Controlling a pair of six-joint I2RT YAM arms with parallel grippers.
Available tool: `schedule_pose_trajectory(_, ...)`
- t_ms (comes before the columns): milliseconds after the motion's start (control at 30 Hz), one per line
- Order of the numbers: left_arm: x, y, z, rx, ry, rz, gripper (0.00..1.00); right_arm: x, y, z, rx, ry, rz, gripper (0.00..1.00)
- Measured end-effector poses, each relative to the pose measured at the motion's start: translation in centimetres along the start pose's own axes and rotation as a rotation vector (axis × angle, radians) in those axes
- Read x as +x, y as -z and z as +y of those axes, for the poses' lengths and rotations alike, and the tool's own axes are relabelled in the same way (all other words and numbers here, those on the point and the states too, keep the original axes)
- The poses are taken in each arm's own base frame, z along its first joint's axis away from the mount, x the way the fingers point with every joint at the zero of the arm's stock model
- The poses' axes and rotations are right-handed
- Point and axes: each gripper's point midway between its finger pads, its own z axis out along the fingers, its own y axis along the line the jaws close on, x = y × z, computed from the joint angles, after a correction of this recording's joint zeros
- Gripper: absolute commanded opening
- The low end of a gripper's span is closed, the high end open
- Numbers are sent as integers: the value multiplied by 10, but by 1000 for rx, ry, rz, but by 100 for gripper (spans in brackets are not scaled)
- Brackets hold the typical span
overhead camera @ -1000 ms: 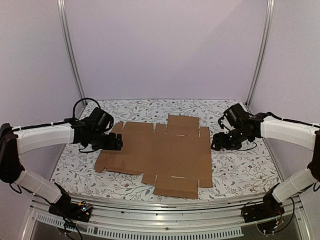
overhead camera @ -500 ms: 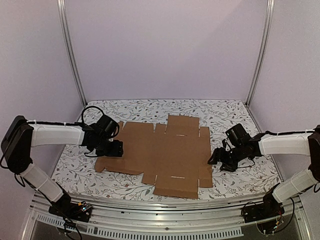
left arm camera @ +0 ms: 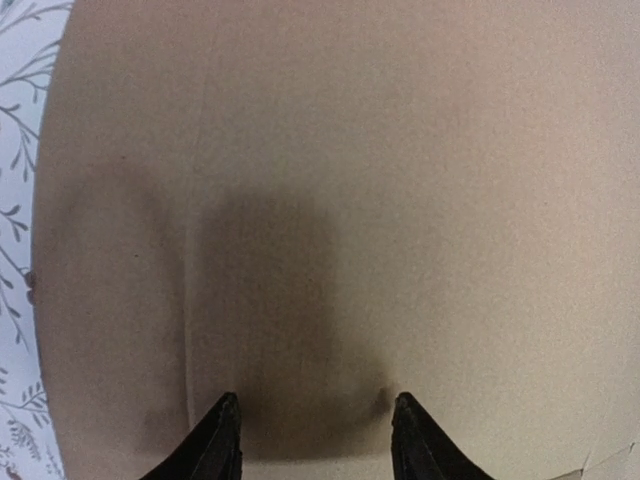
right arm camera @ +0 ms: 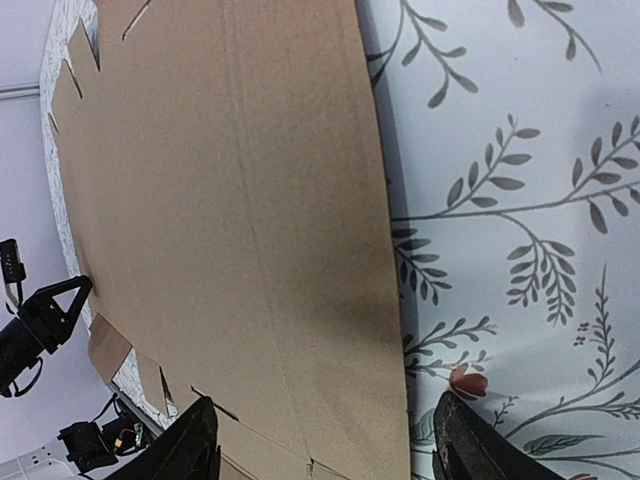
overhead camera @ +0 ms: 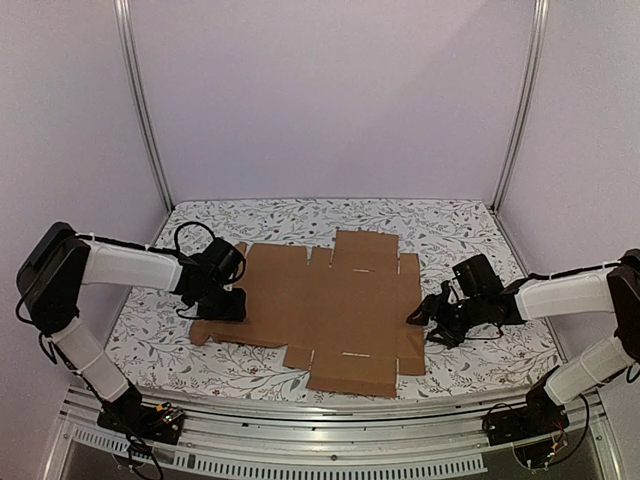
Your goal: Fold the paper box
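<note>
The paper box [overhead camera: 330, 305] lies flat and unfolded on the table, a brown die-cut sheet with flaps and slits. My left gripper [overhead camera: 226, 304] is low over its left panel. In the left wrist view the box [left arm camera: 400, 180] fills the frame, and the left gripper [left arm camera: 313, 425] stands open, its two dark fingertips [left arm camera: 226, 415] pointing at the cardboard with nothing between them. My right gripper [overhead camera: 421, 318] is at the sheet's right edge. In the right wrist view the right gripper [right arm camera: 325, 445] is wide open, one finger over the box [right arm camera: 250, 220], the other over the cloth.
A floral tablecloth [overhead camera: 480, 350] covers the table and shows in the right wrist view [right arm camera: 520, 200]. Aluminium posts [overhead camera: 140, 100] stand at the back corners before pale walls. A metal rail [overhead camera: 330, 440] runs along the near edge.
My left gripper has come down and nearer onto the box's left panel, its jaws narrowing. My right arm has dropped and moved left to the box's right edge.
</note>
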Motion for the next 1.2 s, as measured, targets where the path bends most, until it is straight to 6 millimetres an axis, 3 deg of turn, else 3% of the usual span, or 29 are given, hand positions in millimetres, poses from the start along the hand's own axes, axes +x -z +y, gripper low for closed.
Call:
schedule_pose_trajectory(300, -1, -7, -1, -9, -8, 8, 33, -2, -4, 8, -81, -20, -19, 72)
schedule_pose_trajectory(633, -7, -10, -2, -18, -8, -2, 27, 0, 4, 11, -153, -20, -64, 70)
schedule_pose_trajectory(967, -10, -12, -4, -18, -7, -9, 25, -13, 39, 56, -361, 60, -170, 71)
schedule_pose_trajectory(1200, -12, -13, -6, -15, -8, -11, 24, -14, 46, 69, -423, 86, -178, 70)
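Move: The right hand, slanting left with its fingers apart, is at the paper box's right side flap. The flap's middle is about 3 cm to its left, 3 cm ahead and 2 cm lower; the near flap is roughly 13 cm left and 9 cm back, the far flap 10 cm left and 18 cm ahead. The left hand hovers just over the left panel, whose middle is 3 cm right, 4 cm ahead and 1 cm down; from that hand the right flap is some 31 cm to the right, level with it. The right hand noses about 1 cm left at the flap's outer edge, then lifts some 8 cm, drifting slightly left and forward while its fingers swing up some 25 degrees towards level and stay open, the outer finger under the edge to carry the flap up. The left hand settles its last half centimetre onto the left panel and rests its tips there, narrowing its fingers from half to a quarter open as it slides about 1.5 cm forward with the board. ##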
